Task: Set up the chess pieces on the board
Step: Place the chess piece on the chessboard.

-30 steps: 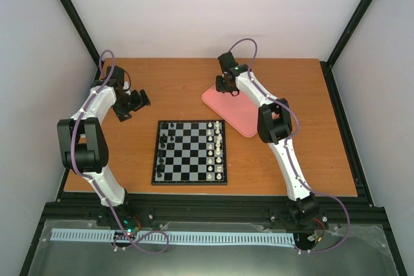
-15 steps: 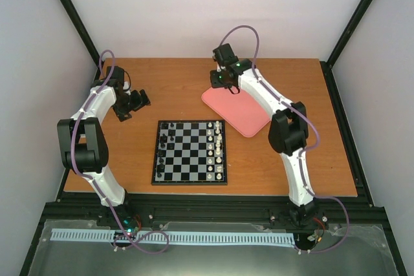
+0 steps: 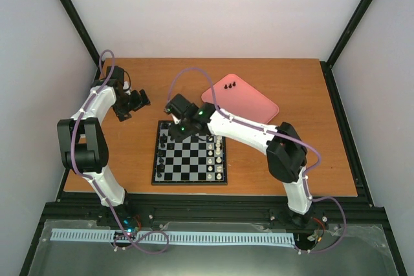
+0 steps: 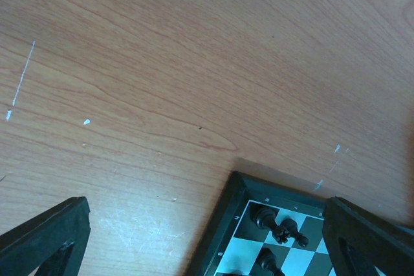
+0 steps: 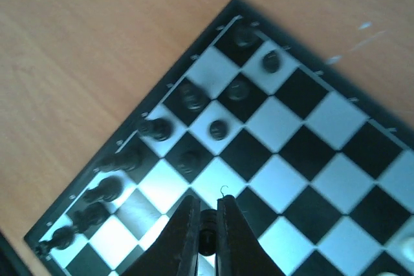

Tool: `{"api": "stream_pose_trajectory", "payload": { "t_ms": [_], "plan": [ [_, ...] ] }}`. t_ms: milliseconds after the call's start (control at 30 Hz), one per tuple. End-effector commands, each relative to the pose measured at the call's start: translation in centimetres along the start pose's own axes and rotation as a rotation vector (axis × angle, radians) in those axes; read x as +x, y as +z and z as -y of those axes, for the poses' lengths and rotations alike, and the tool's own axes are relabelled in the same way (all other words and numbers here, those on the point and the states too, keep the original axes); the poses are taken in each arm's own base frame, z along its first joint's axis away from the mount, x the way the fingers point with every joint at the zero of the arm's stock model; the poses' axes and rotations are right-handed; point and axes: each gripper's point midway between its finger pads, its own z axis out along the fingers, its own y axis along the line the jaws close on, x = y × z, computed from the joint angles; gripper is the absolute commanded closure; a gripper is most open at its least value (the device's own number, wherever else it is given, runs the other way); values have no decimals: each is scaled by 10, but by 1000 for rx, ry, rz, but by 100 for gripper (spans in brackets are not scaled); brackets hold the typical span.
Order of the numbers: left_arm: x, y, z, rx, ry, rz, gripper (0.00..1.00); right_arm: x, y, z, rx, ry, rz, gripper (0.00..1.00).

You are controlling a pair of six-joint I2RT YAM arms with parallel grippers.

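Observation:
The board (image 3: 189,153) lies mid-table, with black chess pieces (image 3: 163,147) down its left columns and white ones on the right. My right gripper (image 3: 178,131) hovers over the board's far-left part. In the right wrist view it (image 5: 207,214) is shut on a small black piece (image 5: 207,232) above a square next to standing black pieces (image 5: 189,97). Three more black pieces (image 3: 229,85) stand on the pink tray (image 3: 252,105). My left gripper (image 3: 134,103) hovers open above the table left of the board. Its wrist view shows its fingers (image 4: 48,237) wide apart, with the board's corner (image 4: 236,214) between them.
The pink tray lies at the back right of the board. The white pieces (image 3: 219,150) fill the board's right columns. The table's back edge and the black frame posts bound the space.
My right arm has swung from over the pink tray to the board's far-left part, still shut on the black piece. The left arm has not moved.

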Motion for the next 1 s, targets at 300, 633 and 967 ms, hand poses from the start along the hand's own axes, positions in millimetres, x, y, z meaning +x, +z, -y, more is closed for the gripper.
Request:
{"api": "stream_pose_trajectory", "payload": {
  "t_ms": [300,633,967],
  "plan": [
    [-9,-19,3,14,31,64,0,24,19,-48,-71,-60,10,97],
    [-14,-22,7,23,34,73,0,37,40,-67,-94,-93,-18,97],
    [-12,-22,8,31,33,69,0,42,60,-73,-98,-99,-44,97]
  ]
}}
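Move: The black pawn held in the right hand is bound for the empty fourth square of the pawn column, roughly 6 cm back, 5 cm to the left and 11 cm below that hand. The last pawn already placed stands one square, about 3 cm, farther out from it. The back-row piece beside it is some 3 cm to its left. That empty square lies about 17 cm back, 16 cm right and 7 cm below the left hand. The pawn, still pinched upright in the right fingers, is carried in over the board: quickly back and a little left at first, then further left and steadily down, sinking about 6 cm in all while coming some 5 cm back and 5 cm left towards the free square beside the last pawn. The hand turns slightly counter-clockwise, its grip kept. ##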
